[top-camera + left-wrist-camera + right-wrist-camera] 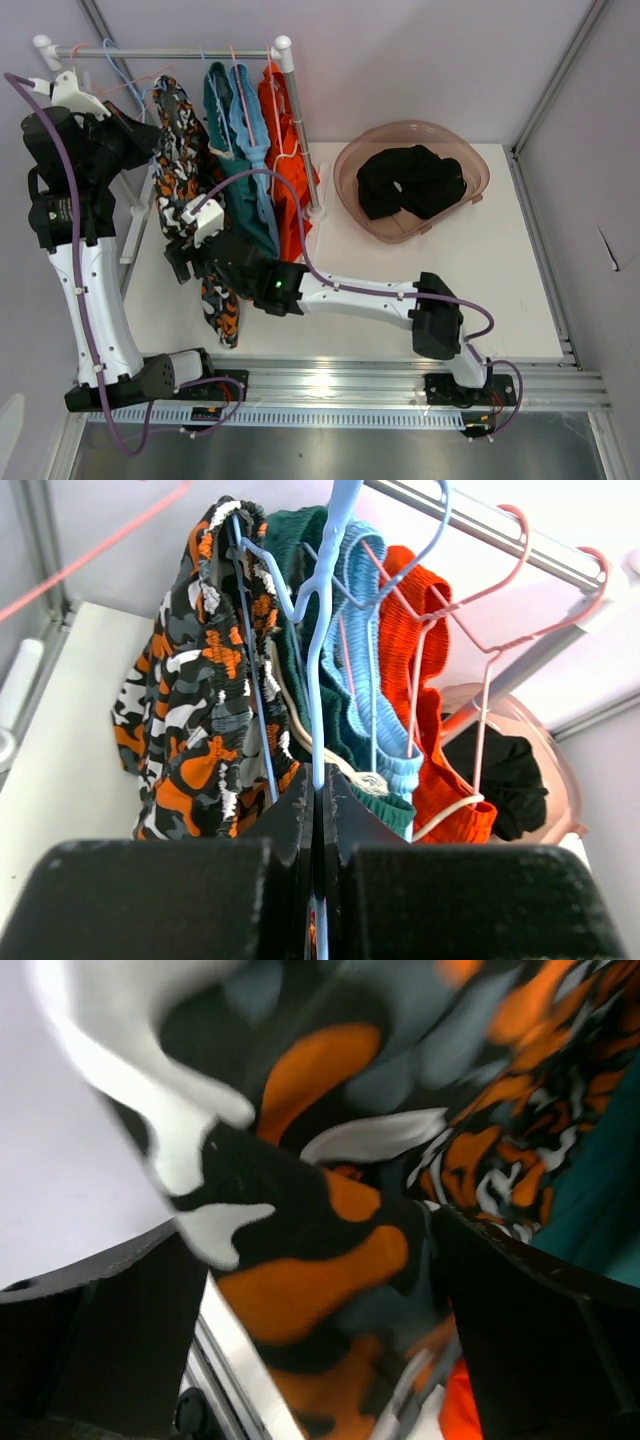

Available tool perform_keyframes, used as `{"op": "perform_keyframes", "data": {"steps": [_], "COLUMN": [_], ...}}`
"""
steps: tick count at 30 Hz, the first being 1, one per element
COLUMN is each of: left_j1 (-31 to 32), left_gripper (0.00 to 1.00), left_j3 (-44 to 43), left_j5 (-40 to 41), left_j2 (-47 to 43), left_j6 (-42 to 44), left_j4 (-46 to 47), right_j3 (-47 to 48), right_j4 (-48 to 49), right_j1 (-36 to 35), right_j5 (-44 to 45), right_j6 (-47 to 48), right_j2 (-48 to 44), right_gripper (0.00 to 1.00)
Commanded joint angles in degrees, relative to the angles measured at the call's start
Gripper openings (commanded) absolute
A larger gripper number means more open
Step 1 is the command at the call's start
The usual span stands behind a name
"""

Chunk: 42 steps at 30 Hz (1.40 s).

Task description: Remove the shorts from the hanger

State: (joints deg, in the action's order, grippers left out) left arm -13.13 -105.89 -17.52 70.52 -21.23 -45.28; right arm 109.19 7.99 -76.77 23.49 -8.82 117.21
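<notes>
Four shorts hang on the rack: black with orange-and-white pattern [178, 150], teal [222, 120], light blue [250, 115] and bright orange [280, 125]. Plain black shorts [410, 180] lie in the basin. My left gripper [318, 790] is shut on the wire of a light blue hanger [325, 600], beside the patterned shorts [190, 710], at the rack's left end [148, 135]. My right gripper [320, 1290] stands open with the lower patterned fabric [300, 1260] between its fingers [540, 1330]. In the top view that gripper [178, 262] sits low on these shorts.
The rack's rod [170, 52] runs along the back left, with a white post [298, 130] at its right end. Pink and light blue hangers [480, 640] carry the other shorts. A brown translucent basin [350, 190] stands at the back right. A metal rail [400, 380] lines the near edge.
</notes>
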Motion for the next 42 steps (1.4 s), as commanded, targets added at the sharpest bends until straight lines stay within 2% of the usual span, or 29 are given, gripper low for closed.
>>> {"op": "perform_keyframes", "data": {"steps": [1, 3, 4, 6, 10, 14, 22, 26, 29, 32, 34, 40, 42], "left_j1": [0.3, 0.2, 0.3, 0.3, 0.3, 0.3, 0.9, 0.9, 1.0, 0.9, 0.9, 1.1, 1.1], "left_gripper": [0.0, 0.0, 0.0, 0.0, 0.0, 0.0, 0.0, 0.0, 0.0, 0.0, 0.0, 0.0, 0.0], "left_j3": [0.1, -0.2, -0.7, -1.4, -5.2, -7.8, -9.2, -6.4, -1.1, 7.4, 12.9, 18.1, 17.2], "left_j5": [-3.2, -2.7, -1.9, -1.0, 1.3, 3.9, 4.0, 1.6, -1.5, -2.0, -1.6, -0.5, 0.0], "left_j2": [-2.1, -2.6, -2.6, -2.1, -0.8, 0.8, 2.1, -0.2, -4.9, -11.6, -16.3, -20.4, -19.8], "left_j6": [-2.1, -1.4, -1.3, -0.9, 0.0, 1.1, 1.1, 1.2, 0.6, -0.3, -0.7, -1.2, -0.5], "left_j4": [4.7, 4.6, 4.3, 4.1, 3.5, 2.4, 2.1, 2.5, 3.1, 3.3, 3.7, 2.2, 1.5], "right_j3": [5.2, 3.7, 0.1, -4.8, -21.2, -28.8, -28.9, -24.0, -18.9, -9.3, 1.0, 29.7, 28.7], "right_j4": [1.3, 1.9, 3.0, 5.1, 8.3, 8.7, 6.8, 6.4, 4.9, 1.5, -1.3, -16.9, -19.6], "right_j1": [0.4, 0.2, -0.1, -0.6, -4.5, -8.6, -10.9, -9.5, -6.4, -1.9, 1.6, 8.9, 9.5], "right_j5": [-0.4, -0.4, 0.3, 0.3, 2.6, 5.2, 7.5, 7.6, 6.4, 4.0, 2.0, -2.4, -2.9], "right_j6": [-1.3, -1.4, -2.1, -3.5, -9.5, -13.6, -16.5, -15.0, -12.4, -9.3, -7.2, -6.3, -7.5], "right_j2": [2.7, 2.2, 1.5, -1.6, -6.8, -8.3, -5.6, -3.8, -1.6, 1.5, 3.5, 13.4, 11.6], "right_gripper": [0.71, 0.31, 0.0, 0.0, 0.0, 0.0, 0.0, 0.0, 0.0, 0.0, 0.0, 0.0, 0.0]}}
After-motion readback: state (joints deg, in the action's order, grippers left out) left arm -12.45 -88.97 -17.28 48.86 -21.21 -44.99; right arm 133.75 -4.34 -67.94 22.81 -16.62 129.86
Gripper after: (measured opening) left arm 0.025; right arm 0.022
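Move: The camouflage shorts hang between the right hand's open fingers, their middle about 3 cm ahead and level, straight in line. From there the blue hanger's held part is some 8 cm ahead, 4 cm left and 15 cm up; the teal shorts are about 10 cm ahead, 8 cm right and 3 cm up. From the left hand, still gripping that hanger, the camouflage shorts' middle lies roughly 8 cm ahead, 3 cm right and 15 cm below. Right fingers pinch the shorts, pull about 15 cm down and back, then swing forward-up; left retreats with hanger. ##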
